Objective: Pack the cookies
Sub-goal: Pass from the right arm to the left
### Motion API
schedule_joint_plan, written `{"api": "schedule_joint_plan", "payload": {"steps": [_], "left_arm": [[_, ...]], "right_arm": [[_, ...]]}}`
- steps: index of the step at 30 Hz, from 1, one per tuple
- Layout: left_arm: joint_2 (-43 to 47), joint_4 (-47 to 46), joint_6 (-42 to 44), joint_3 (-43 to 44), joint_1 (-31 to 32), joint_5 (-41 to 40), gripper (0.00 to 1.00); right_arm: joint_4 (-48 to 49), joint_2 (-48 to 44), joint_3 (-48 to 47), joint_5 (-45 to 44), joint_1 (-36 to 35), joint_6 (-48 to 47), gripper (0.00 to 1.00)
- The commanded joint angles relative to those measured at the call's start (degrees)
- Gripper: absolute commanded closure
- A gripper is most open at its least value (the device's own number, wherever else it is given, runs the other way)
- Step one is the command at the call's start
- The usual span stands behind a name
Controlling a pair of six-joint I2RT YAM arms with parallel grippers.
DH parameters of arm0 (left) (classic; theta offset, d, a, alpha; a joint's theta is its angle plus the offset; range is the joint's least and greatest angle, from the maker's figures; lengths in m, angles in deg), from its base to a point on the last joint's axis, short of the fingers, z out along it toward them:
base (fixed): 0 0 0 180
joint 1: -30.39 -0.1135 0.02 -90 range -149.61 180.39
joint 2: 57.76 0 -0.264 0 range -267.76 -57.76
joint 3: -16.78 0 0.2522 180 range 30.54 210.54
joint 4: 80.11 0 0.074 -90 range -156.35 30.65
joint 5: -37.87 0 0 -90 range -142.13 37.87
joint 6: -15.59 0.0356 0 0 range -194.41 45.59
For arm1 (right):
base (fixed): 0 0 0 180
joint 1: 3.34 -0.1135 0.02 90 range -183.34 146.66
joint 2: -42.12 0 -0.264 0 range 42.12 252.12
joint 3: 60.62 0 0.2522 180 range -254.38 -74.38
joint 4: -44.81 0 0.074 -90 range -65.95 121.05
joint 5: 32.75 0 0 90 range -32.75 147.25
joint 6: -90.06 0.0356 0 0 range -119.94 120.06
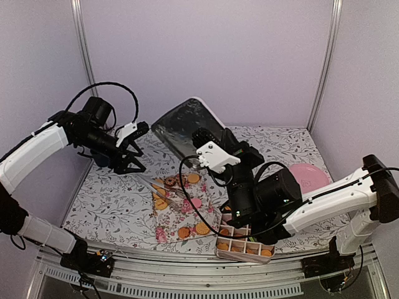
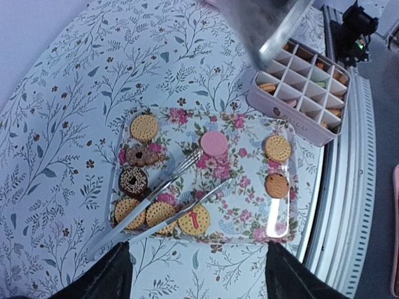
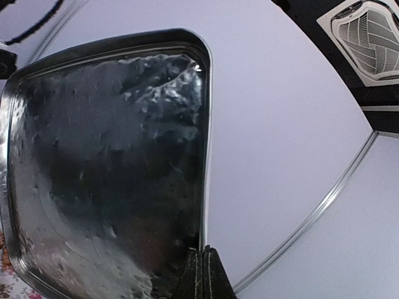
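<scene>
The cookies (image 2: pixel 144 127) lie loose on a floral tray (image 2: pixel 249 212): tan rounds, a pink one (image 2: pixel 214 143) and a dark sprinkled ring (image 2: pixel 133 180). More cookies fill some cells of the pink divided box (image 2: pixel 305 93), also seen from above as the box (image 1: pixel 243 244). My left gripper (image 2: pixel 199 280) hangs open above the tray's near edge, nothing between its fingers (image 2: pixel 112 280); from above, the left gripper (image 1: pixel 138 148) is left of the tray (image 1: pixel 165 232). My right gripper (image 3: pixel 204 274) is shut on the rim of the dark metal lid (image 3: pixel 106 168), holding the lid (image 1: pixel 187 124) tilted in the air.
Metal tongs (image 2: pixel 156 199) lie across the tray's left cookies, reaching off its edge. A pink plate (image 1: pixel 308 177) sits at the right of the patterned tablecloth (image 1: pixel 106 199). The right arm (image 1: pixel 268 196) reaches over the box. Walls close in the back and sides.
</scene>
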Motion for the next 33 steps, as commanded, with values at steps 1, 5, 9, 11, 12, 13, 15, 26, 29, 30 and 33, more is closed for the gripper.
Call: {"api": "schedule_joint_plan", "payload": {"steps": [1,5,9,11,12,13,15,26,29,30,33], "left_arm": [[-2.36,3.05,-0.6,7.42,3.11,2.05,0.26],[-3.17,5.74,0.56,13.89,4.22,0.07,0.26],[-2.6,8.93,2.25,17.7,4.32,0.98,0.27],[-2.25,10.94,3.03,19.0,4.49,3.3,0.27],[-2.12,12.07,3.51,19.51,4.7,4.97,0.27],[-2.13,13.33,4.36,19.68,5.07,5.74,0.27],[-2.32,14.79,4.91,19.39,6.36,5.83,0.28],[-6.18,16.67,3.99,19.2,12.21,5.82,0.39],[-6.39,15.05,2.99,18.38,12.58,4.45,0.52],[-6.32,14.34,2.71,18.12,12.65,4.13,0.56],[-6.4,12.3,2.18,17.25,13.09,3.1,0.73]], "right_arm": [[-32.27,-6.57,0.4,-0.74,-4.63,27.52,1.0],[-59.55,-9.03,-3.08,1.24,-4.99,51.45,1.0],[-62.75,-9.49,-2.63,1.46,-5.02,56.31,1.0],[-63.07,-9.49,-2.58,1.96,-5.02,56.39,1.0],[-63.1,-9.41,-2.73,2.41,-4.97,56.28,1.0],[-63.1,-9.22,-2.89,2.72,-4.97,56.2,1.0],[-63.1,-8.53,-3.63,3.16,-5.0,55.85,1.0],[-60.87,-6.59,-5.41,4.66,-4.93,52.1,1.0],[-58.68,-6.44,-5.29,4.57,-4.94,50.58,1.0],[-58.27,-6.42,-5.22,4.65,-4.93,50.27,1.0],[-57.5,-6.19,-5.33,5.04,-4.93,49.92,1.0]]}}
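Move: The metal tray hangs from the right gripper; its middle is about 15 cm to the right of the left hand, level with it fore and aft and some 12 cm higher. Below the left hand by about 22 cm lie the tongs, 6 cm ahead and 8 cm right, and the cookie sheet, 2 cm back and 18 cm right. From the right hand, the waiting left gripper is about 21 cm left, 3 cm ahead and 13 cm lower. Right hand lowers the tray about 7 cm leftward; left rises rightward and back, then closes around its rim. ##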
